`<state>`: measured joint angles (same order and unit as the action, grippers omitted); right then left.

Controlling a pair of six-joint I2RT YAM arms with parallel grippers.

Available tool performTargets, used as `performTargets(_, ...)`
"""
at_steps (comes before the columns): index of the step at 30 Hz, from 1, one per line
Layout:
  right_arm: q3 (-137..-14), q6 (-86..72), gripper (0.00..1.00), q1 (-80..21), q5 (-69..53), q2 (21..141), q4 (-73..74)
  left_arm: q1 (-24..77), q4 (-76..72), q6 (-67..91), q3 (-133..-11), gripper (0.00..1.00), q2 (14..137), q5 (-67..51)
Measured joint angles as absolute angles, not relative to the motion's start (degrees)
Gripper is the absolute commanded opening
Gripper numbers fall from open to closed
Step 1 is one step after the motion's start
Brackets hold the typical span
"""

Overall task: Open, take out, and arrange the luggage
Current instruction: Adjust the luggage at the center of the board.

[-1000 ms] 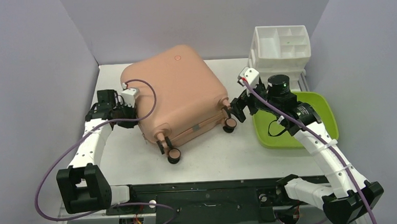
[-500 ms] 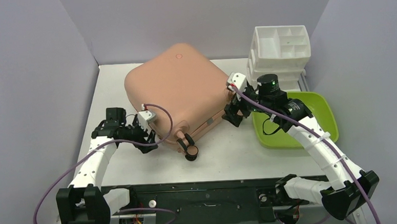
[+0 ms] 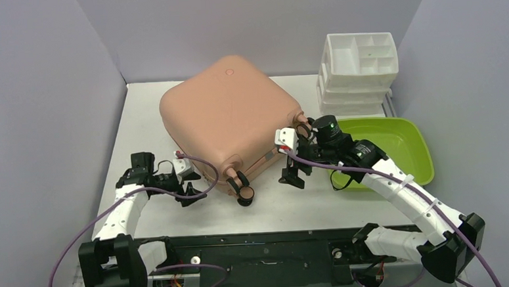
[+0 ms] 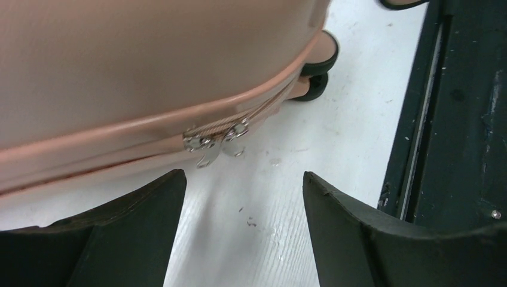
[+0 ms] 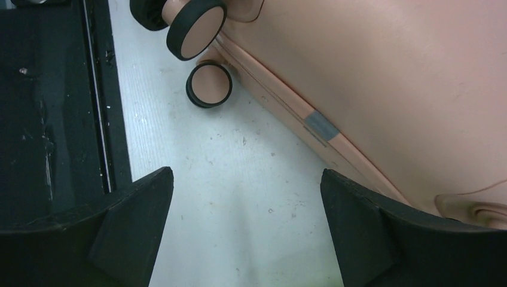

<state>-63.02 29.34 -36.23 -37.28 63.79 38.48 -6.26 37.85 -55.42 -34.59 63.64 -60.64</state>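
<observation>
The salmon-pink luggage lies flat and zipped shut in the middle of the table, its caster wheels at the near corner. My left gripper is open at its near left edge. In the left wrist view the two silver zipper pulls hang on the seam just beyond the gripper, with only bare table between the fingers. My right gripper is open beside the near right edge. Its wrist view shows the gripper over bare table, the luggage shell to the right and two wheels ahead.
A lime-green tray sits at the right, under my right arm. A white compartmented organizer stands behind it at the back right. A black rail runs along the near table edge. Grey walls close in the left, back and right sides.
The luggage's wheels still point toward the near edge. My left gripper opened and dropped to the near left seam. My right gripper swung round to the front.
</observation>
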Motion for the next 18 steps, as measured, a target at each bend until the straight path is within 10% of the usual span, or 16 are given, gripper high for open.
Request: performTargets(18, -56.23, 24.29, 0.88, -24.88, -34.92, 56.25, 25.89, -6.74, 76.82, -108.64, -45.21, 0.47, 90.56, -73.65)
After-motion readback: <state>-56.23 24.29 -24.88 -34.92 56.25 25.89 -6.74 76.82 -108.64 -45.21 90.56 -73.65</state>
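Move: The luggage stands askew, its middle roughly 20 cm ahead of the left hand and 11 cm to its right, a little above. Its zipper pulls are about 3 cm ahead and 4 cm right of that hand; its near wheels some 13 cm right, 1 cm back. For the right hand, the luggage's middle lies 18 cm ahead, 17 cm left, 9 cm lower; the right-hand wheels 16 cm ahead, 4 cm right, 12 cm lower. Beside the luggage's zipped left side the left hand slips about 3 cm back and 2 cm right towards the near wheels, turning some 20 degrees clockwise, its fingertips tipping up, and its fingers part-close. The right hand dips about 2.5 cm, then swings forward, right and up towards the right-hand wheels, turning clockwise, fingers still wide and holding nothing. ##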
